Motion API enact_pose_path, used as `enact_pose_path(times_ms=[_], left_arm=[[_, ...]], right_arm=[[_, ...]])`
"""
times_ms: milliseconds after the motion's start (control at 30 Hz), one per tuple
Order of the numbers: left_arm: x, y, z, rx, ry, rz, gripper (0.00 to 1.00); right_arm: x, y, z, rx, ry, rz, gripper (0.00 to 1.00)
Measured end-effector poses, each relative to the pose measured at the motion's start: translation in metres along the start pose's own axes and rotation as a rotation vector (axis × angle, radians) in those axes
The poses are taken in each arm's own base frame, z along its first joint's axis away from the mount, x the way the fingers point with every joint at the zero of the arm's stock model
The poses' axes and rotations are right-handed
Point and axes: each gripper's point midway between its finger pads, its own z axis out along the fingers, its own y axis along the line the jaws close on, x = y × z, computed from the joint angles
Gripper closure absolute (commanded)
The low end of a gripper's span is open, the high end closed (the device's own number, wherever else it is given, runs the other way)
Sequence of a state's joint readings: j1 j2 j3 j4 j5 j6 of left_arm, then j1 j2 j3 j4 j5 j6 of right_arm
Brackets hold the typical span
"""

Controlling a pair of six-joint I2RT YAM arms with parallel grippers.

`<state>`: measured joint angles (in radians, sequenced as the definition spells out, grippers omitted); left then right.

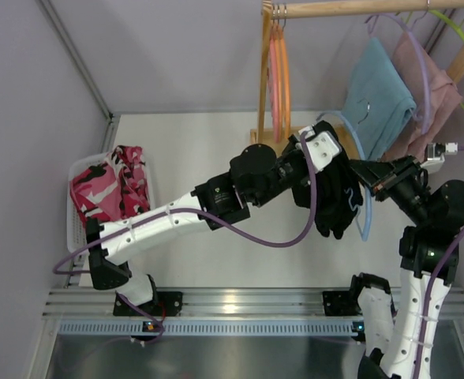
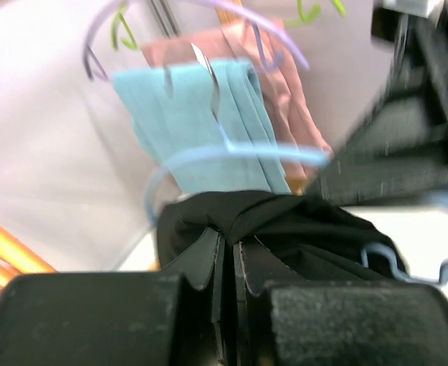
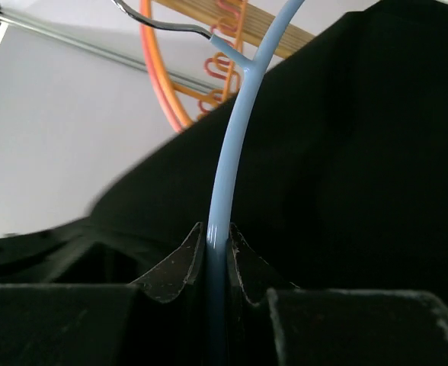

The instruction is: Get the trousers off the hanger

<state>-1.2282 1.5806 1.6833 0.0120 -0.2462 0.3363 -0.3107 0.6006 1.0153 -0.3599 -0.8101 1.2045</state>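
Observation:
The plain black trousers [image 1: 336, 204] hang bunched over a light blue hanger [image 1: 365, 215] above the table's right side. My left gripper [image 1: 332, 175] is shut on a fold of the black trousers [image 2: 308, 229], its fingers [image 2: 201, 255] pinching the cloth just below the hanger's arc [image 2: 232, 152]. My right gripper [image 1: 368, 183] is shut on the blue hanger's wire [image 3: 235, 145], with the black trousers [image 3: 353, 152] draped right behind it. In the wrist views, the left gripper [image 2: 230, 240] and the right gripper [image 3: 216, 232] both have jaws closed tight. The camouflage trousers [image 1: 110, 188] lie in a white basket [image 1: 75, 230] at the left.
A wooden rack rail [image 1: 358, 8] crosses the top right. On it hang orange hangers [image 1: 279, 79], a teal cloth [image 1: 378, 99] and a pink cloth [image 1: 435, 99] on purple and green hangers. The rack's wooden post [image 1: 263, 87] stands behind the left arm.

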Motion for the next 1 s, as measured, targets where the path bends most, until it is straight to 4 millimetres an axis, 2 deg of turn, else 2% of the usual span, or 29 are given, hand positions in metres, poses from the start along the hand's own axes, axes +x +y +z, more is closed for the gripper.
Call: enact_pose_path(times_ms=[200,600,767,1000], left_arm=[[-0.053,0.021,0.007,-0.050,-0.093,0.006,1.00],[-0.111,0.047,0.006,-0.115,-0.205,0.018,1.00],[-0.122,0.052,0.002,-0.127,-0.226,0.024,1.00],[-0.122,0.052,0.000,-0.124,-0.212,0.050,1.00]], right_arm=[[0.003,-0.033,0.006,0.058,0.005,0.006,1.00],[0.006,-0.084,0.010,0.161,-0.009,-0.021,1.00],[0.008,-0.104,0.009,0.198,-0.012,-0.057,1.00],[0.015,-0.141,0.008,0.276,-0.009,-0.084,1.00]])
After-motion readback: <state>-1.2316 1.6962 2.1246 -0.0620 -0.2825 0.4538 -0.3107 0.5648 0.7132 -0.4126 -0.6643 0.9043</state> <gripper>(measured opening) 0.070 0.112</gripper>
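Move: The left hand already grips the black trousers' upper edge; the middle of the blue hanger lies about 8 cm to its right, 2 cm nearer the base and slightly below it. The light-blue trousers hang some 12 cm ahead and 15 cm right, about level, and the orange hangers about 12 cm ahead and 8 cm left. From the right hand, which holds the blue hanger, the middle of the black trousers is about 5 cm left, 2 cm ahead and 5 cm below. Both hands keep their shut grips and part in height: the left draws the black trousers up some 13 cm, away from the blue hanger, its fingers tilting upward about 15 degrees, then holds there over the last third. The right lowers the hanger about 13 cm without a stop, also easing a little forward and to the right while its fingers tip downward, so that hanger and cloth are pulled opposite ways. ##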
